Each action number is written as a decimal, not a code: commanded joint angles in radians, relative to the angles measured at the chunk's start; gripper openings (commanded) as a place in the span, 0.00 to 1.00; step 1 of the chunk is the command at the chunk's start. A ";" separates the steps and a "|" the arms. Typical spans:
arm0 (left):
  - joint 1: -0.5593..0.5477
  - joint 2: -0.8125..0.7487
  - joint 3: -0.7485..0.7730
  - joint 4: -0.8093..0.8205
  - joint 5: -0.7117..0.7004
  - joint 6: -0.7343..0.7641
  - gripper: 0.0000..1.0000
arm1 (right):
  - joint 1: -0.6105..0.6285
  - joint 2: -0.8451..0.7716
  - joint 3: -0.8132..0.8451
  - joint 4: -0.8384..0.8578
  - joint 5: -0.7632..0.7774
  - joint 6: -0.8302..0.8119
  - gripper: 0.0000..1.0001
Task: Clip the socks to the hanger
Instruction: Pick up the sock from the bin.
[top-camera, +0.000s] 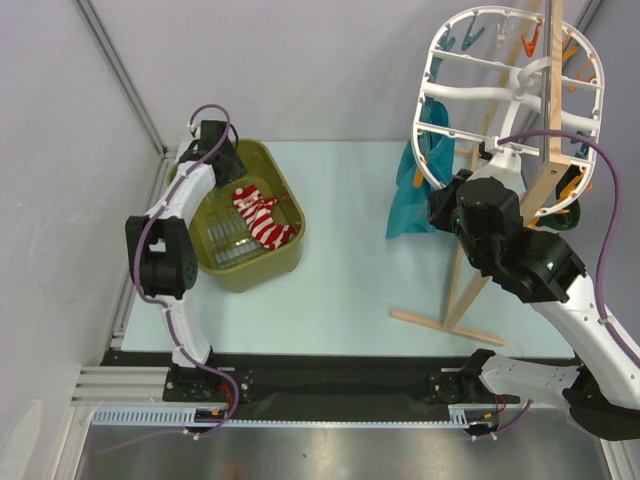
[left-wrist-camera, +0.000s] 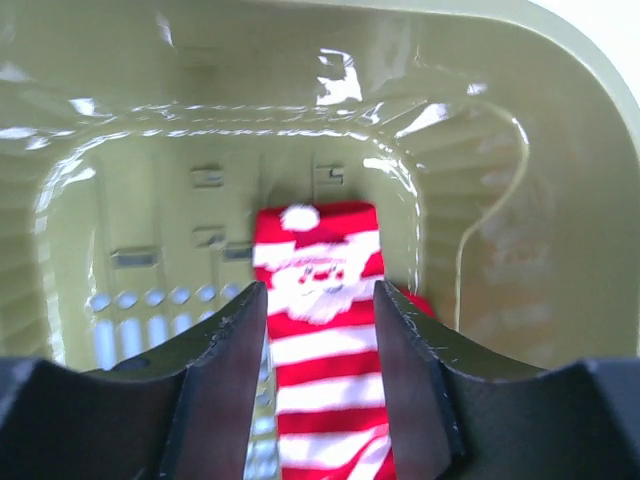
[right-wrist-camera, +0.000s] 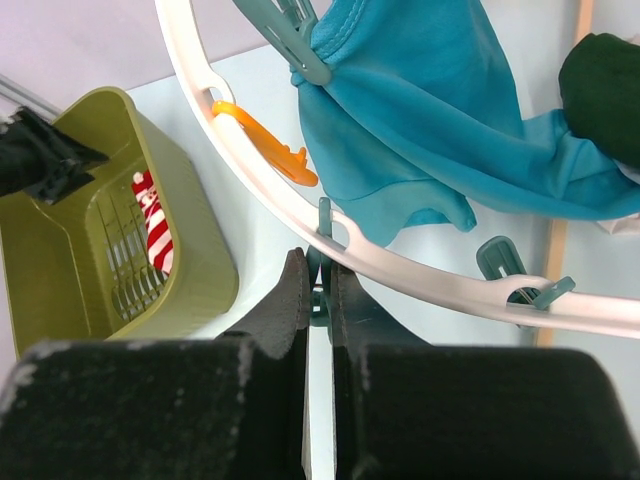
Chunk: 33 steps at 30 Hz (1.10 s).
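Observation:
A red-and-white striped sock (top-camera: 262, 218) (left-wrist-camera: 320, 340) (right-wrist-camera: 155, 225) lies inside the olive-green basket (top-camera: 290, 190). My left gripper (top-camera: 232, 165) (left-wrist-camera: 318, 300) hangs over the basket's far left corner. It is open, and the sock shows in the gap between its fingers (left-wrist-camera: 230, 370), lower down. The white oval hanger (top-camera: 500, 95) (right-wrist-camera: 240, 180) hangs at the right on a wooden stand. My right gripper (top-camera: 442, 203) (right-wrist-camera: 318, 268) is at the hanger's lower rim, shut on a teal clip (right-wrist-camera: 322, 292).
A teal cloth (top-camera: 412, 195) (right-wrist-camera: 420, 110) and a dark green cloth (right-wrist-camera: 605, 90) hang clipped on the hanger. An orange clip (right-wrist-camera: 265, 140) and another teal clip (right-wrist-camera: 500, 262) sit along the rim. The wooden stand's foot (top-camera: 445, 327) lies on the table.

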<state>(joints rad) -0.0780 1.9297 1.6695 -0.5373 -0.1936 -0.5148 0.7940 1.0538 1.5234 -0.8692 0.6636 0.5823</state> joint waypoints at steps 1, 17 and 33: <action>-0.011 0.090 0.076 -0.035 0.007 -0.037 0.51 | 0.011 0.028 0.011 -0.040 -0.119 -0.010 0.00; -0.011 0.196 0.010 0.008 -0.081 -0.065 0.52 | 0.010 0.022 0.004 -0.040 -0.121 -0.010 0.00; -0.009 0.233 0.044 0.049 -0.084 -0.019 0.20 | 0.010 0.025 0.001 -0.053 -0.124 -0.002 0.00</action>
<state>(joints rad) -0.0875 2.1624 1.6833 -0.5243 -0.2672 -0.5488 0.7940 1.0565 1.5265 -0.8696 0.6621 0.5823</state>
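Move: The red-and-white sock lies in the green bin, its middle some 12 cm below the left gripper, about 4 cm back and 6 cm to the right; its cuff end is almost straight beneath. The bin's middle is roughly 5 cm back, 1 cm left and 8 cm down, and its slotted floor patch about 10 cm back, 2 cm left and 13 cm down. From the right gripper the sock is around 20 cm ahead, 38 cm left and 35 cm down. Lower the left gripper nearly straight down into the bin, about 11 cm, quickly at first and then more slowly, tipping the fingers some 10 degrees further down. Bring the half-open fingers to the edge of the sock just below its cuff, by the Santa face, then stop and narrow them to pinch the cloth there. ##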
